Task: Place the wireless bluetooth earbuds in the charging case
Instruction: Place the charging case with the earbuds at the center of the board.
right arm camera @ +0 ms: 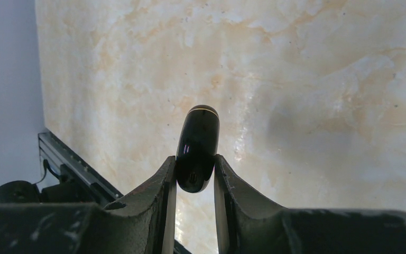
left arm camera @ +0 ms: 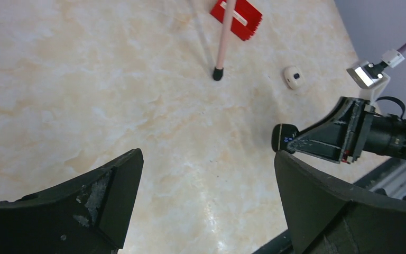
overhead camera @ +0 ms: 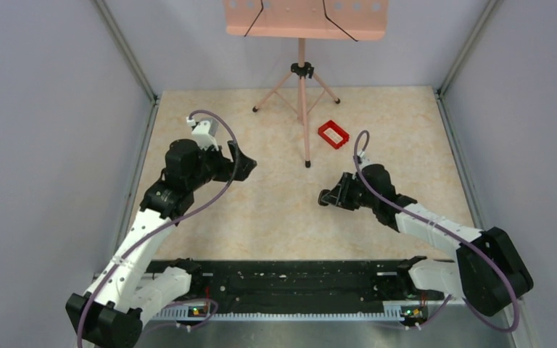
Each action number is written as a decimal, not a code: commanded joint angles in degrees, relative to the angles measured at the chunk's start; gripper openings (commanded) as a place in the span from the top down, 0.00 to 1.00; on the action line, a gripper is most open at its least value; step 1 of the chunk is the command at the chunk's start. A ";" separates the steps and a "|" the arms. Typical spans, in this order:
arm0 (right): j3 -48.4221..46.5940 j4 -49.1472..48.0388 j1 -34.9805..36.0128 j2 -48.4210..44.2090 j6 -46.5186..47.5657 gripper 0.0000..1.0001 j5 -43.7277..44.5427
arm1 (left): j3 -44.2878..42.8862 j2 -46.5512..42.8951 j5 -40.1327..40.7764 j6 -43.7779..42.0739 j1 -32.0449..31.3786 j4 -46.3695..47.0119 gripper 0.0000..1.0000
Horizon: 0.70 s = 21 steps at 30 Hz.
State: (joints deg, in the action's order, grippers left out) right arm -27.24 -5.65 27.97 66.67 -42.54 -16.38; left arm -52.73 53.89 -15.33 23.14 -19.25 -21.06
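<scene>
The charging case (right arm camera: 198, 148) is a glossy black oval pebble standing on edge, pinched between the fingers of my right gripper (right arm camera: 195, 161) above the table. Its lid looks closed. The left wrist view shows the same case (left arm camera: 281, 136) at the tip of the right gripper (left arm camera: 291, 143). From above, the right gripper (overhead camera: 324, 197) sits mid-table, pointing left. My left gripper (overhead camera: 245, 165) hovers to the left of it, and its jaws (left arm camera: 208, 154) stand wide open over bare table. No earbuds are in view.
A red tray (overhead camera: 333, 135) lies behind the right gripper. A pink music stand (overhead camera: 302, 72) has a tripod foot (left arm camera: 218, 73) on the table nearby. A small pale rounded piece with a dark spot (left arm camera: 294, 77) lies near the right arm. Grey walls close both sides.
</scene>
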 commanded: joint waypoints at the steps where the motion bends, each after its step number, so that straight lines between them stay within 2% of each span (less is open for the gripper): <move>1: -4.17 1.09 -0.09 2.46 4.81 0.98 2.44 | 2.87 -3.09 9.67 -3.24 -0.19 6.15 0.01; 7: -4.13 2.09 -0.08 5.27 6.05 0.84 3.14 | 4.70 -4.30 14.62 -4.06 -0.26 6.96 0.01; 14: -4.51 4.31 -0.10 6.52 7.42 0.52 5.57 | 5.22 -4.09 13.77 -2.49 -0.25 7.96 0.01; 16: -4.97 5.32 -0.10 6.64 7.75 0.40 6.43 | 5.18 -4.03 13.92 -2.33 -0.24 7.95 0.01; 21: -8.53 13.23 -0.10 4.41 8.72 0.29 12.13 | 5.02 -3.90 14.11 -1.54 -0.26 8.03 0.01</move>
State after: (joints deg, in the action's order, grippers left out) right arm -30.52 2.44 27.97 72.97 -35.62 -10.00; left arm -48.07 50.61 -2.02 20.88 -19.25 -16.34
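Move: My right hand holds the charging case just beyond its fingertips. The bare patch of board it will rest on lies about 5 cm below, some 2 cm to the left and 1 cm back. The stand's foot is roughly 11 cm ahead and 5 cm left of this hand, the red tray 20 cm ahead and 3 cm right, the white case about 6 cm ahead and 9 cm right. From my left hand the patch is some 20 cm right, 4 cm back and 20 cm below. I lower the charging case to the board with my right hand, sinking about 4 cm in all. Near the bottom I open the fingers well apart to let go and ease some 2.5 cm to the right, off the case, the hand's left side dipping a little. My empty left hand, still wide open, swings about 4 cm left and slightly forward, away from the case, turning roughly 10 degrees counter-clockwise. ##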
